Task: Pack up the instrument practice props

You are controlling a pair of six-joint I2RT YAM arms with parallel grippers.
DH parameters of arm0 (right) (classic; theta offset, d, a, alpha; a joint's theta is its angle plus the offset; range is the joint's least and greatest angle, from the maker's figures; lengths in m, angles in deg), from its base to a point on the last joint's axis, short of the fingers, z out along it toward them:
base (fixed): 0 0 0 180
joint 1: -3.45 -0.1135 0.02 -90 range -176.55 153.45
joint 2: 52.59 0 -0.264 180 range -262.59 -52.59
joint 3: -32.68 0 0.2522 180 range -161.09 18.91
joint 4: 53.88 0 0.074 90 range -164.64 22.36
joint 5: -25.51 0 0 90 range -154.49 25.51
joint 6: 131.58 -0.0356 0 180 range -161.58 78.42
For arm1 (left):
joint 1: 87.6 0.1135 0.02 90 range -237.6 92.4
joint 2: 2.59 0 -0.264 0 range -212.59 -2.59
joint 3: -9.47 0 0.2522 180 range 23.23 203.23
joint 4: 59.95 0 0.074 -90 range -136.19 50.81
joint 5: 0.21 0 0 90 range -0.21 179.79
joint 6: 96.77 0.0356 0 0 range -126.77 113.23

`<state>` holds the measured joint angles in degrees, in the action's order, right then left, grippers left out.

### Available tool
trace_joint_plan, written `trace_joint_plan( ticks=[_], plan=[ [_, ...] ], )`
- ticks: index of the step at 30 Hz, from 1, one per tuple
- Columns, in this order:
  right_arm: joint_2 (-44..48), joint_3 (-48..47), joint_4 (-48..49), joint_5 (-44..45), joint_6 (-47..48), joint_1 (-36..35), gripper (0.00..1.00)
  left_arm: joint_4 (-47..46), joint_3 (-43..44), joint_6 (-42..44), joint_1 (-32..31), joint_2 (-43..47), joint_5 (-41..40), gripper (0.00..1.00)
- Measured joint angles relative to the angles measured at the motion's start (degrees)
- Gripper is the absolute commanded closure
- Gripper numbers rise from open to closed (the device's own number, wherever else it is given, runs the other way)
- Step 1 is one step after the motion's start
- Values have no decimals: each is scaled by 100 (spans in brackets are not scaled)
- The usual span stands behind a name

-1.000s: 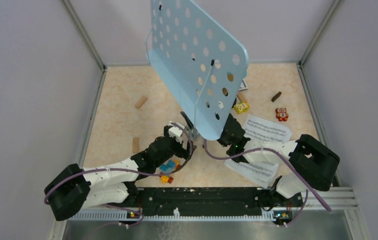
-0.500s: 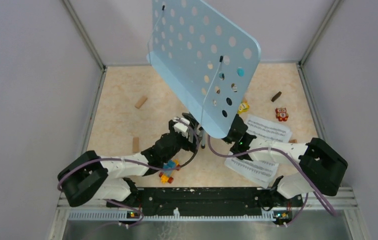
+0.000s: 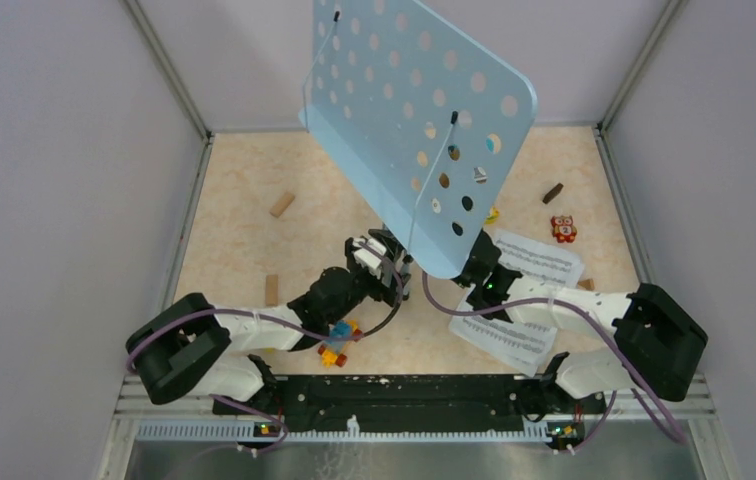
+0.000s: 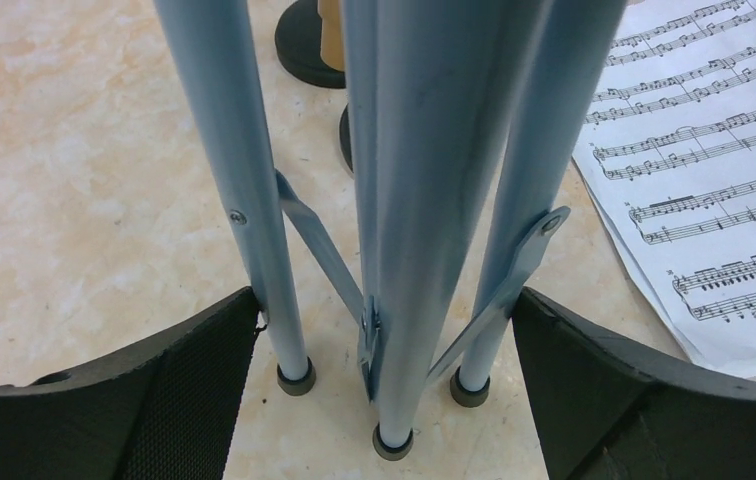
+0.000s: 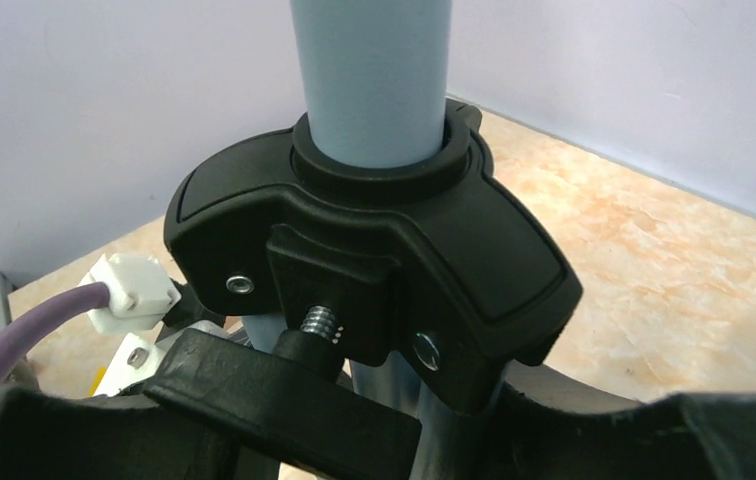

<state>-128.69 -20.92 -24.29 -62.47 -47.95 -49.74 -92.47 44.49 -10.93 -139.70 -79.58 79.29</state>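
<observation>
The pale-blue perforated music rack stands tilted at mid-table. Its three tripod legs are drawn close together, feet on the table. My left gripper is open around those legs, one finger touching the left leg. My right gripper is shut on the rack's post just below its black collar. White sheet-music pages lie at the right. Two black round mic holder bases sit behind the legs. The microphones are mostly hidden by the rack.
A colourful toy-block car lies under my left arm. Wooden blocks and a small owl toy are scattered about. A page lies just right of the legs. Walls enclose the table.
The rack's desk has swung up and to the right. My left arm has reached further forward with it, and my left gripper is still open around the legs.
</observation>
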Motion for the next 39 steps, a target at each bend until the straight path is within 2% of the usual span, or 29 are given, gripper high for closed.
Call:
trace_joint_plan(
  ticks=[9,11,17,18,20,21,23,28,32,39],
  plan=[
    [39,0,-68,-396,-267,-31,100,-809,-280,542,-24,-70,57,1],
    [68,0,-122,-404,-385,-31,100,-1034,-284,560,-35,-186,61,7],
    [166,0,-308,-363,-557,-28,100,-1615,-284,509,-57,-542,46,41],
    [201,0,-380,-363,-555,-28,100,-1665,-286,494,-68,-570,61,48],
    [227,0,-442,-356,-564,-28,100,-1703,-304,404,-94,-590,83,76],
    [236,0,-468,-341,-570,-28,100,-1718,-319,378,-94,-590,87,87],
    [254,0,-520,-332,-601,-33,100,-1797,-380,297,-94,-588,129,99],
    [254,-66,-669,-221,-695,-122,100,-1792,-592,57,-103,-369,173,100],
    [92,-446,-1193,2,-765,-234,100,-1196,-669,-280,-111,118,131,100],
    [-997,-2081,-2618,332,-726,-332,100,120,-664,-1335,-37,1054,-376,100]
  ],
)
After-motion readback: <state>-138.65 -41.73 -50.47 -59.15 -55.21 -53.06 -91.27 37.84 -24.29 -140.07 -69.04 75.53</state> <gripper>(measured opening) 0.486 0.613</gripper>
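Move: The music stand's half-folded legs already stand between the left hand's open fingers, their middle about 1 cm ahead, 1 cm right and level with it. From that hand the gold microphone is some 11 cm ahead and 8 cm right, 5 cm lower, and the toy cars are about 11 cm back, 12 cm left and 10 cm lower. The right hand still grips the stand just under its black collar, which sits straight above it by about 4 cm. The left hand eases up about 1 cm with its fingertips tilting up, closes its fingers on the stand's legs from both sides to squeeze them together, then keeps that grip as it draws back 2 cm and swings left some 3 cm, rolling its left side down. The right hand keeps its hold under the collar, first drawing back about 2 cm, then sweeping left and forward roughly 5 cm while tipping down some 15 degrees, so that both hands carry the stand to the left. ##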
